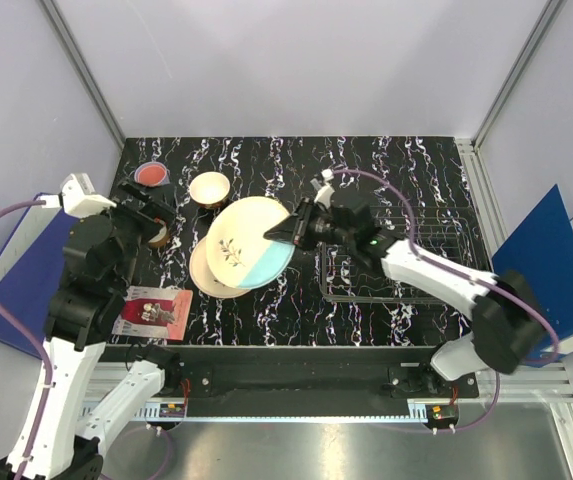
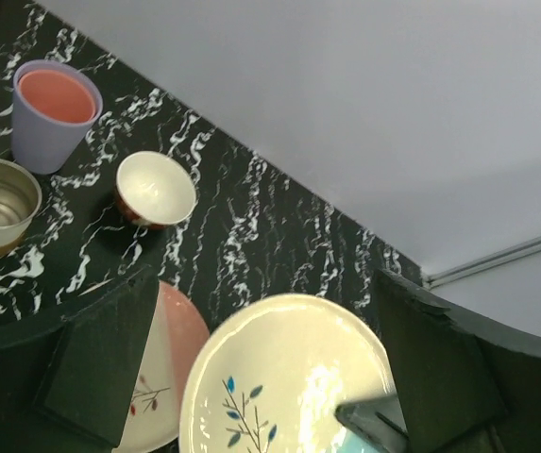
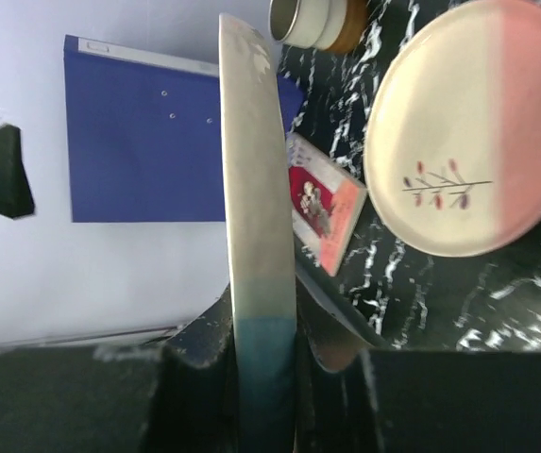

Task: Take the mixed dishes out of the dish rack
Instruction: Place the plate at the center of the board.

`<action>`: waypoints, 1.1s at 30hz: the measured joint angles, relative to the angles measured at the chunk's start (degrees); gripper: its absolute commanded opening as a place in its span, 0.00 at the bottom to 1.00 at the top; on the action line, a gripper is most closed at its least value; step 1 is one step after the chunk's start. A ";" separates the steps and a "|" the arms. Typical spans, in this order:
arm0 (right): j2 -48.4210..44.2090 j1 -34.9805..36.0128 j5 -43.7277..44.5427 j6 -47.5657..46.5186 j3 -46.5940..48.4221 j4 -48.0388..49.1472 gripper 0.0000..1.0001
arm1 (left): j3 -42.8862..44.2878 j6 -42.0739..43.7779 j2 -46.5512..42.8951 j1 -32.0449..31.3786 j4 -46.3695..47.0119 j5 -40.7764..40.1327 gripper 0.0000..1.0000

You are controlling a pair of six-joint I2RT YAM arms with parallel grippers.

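Note:
My right gripper [image 1: 291, 228] is shut on the rim of the cream and light blue plate [image 1: 251, 255], which hangs tilted above the cream and pink plate [image 1: 204, 275] lying on the table. The right wrist view shows the held plate [image 3: 256, 189] edge-on between the jaws [image 3: 265, 363], with the pink plate [image 3: 468, 132] beyond. The wire dish rack [image 1: 396, 250] stands to the right. My left gripper [image 1: 162, 222] is open and holds nothing; its fingers [image 2: 100, 363] frame both plates [image 2: 289, 377]. The red bowl-cup [image 2: 155, 189], the lilac tumbler [image 2: 55, 113] and the small cup [image 2: 1, 203] stand at the back left.
A red printed card [image 1: 154, 310] lies at the front left of the table. Blue binders lean outside the table on the left [image 1: 16, 280] and on the right [image 1: 556, 260]. White walls close the back and sides.

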 measured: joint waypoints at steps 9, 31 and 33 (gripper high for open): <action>19.74 0.00 -8.24 9.16 4.59 13.57 0.00 | -4.33 0.02 -1.77 -0.02 -2.03 -0.09 0.99; 34.58 0.28 -12.15 8.22 12.24 15.65 0.00 | -8.68 0.98 -2.91 -0.44 -1.57 1.40 0.99; 35.21 0.28 -12.09 7.45 12.33 15.06 0.00 | -8.90 0.98 -2.91 -0.44 -1.60 1.66 0.99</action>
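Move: Held by its rim in the right hand, the cream-and-blue plate is headed for the pink plate lying about 15 cm to that hand's left, barely 1 cm ahead and roughly 22 cm below. The bowl stands 19 cm farther out than the pink plate and 5 cm left of it; the picture book lies 19 cm left and 11 cm nearer than the pink plate. From the left hand the pink plate is about 15 cm right, 2 cm ahead, some 36 cm below. Down and leftward, with a small reach forward, the right hand brings the gripped plate over the pink plate: it slants left and down, then sinks almost straight, about 13 cm lower and 8 cm left in all. Its wrist tips the forward side down some 15 degrees and swings slightly counter-clockwise, fingers keeping hold of the rim. The left hand, empty and open, sinks about 6 cm. ##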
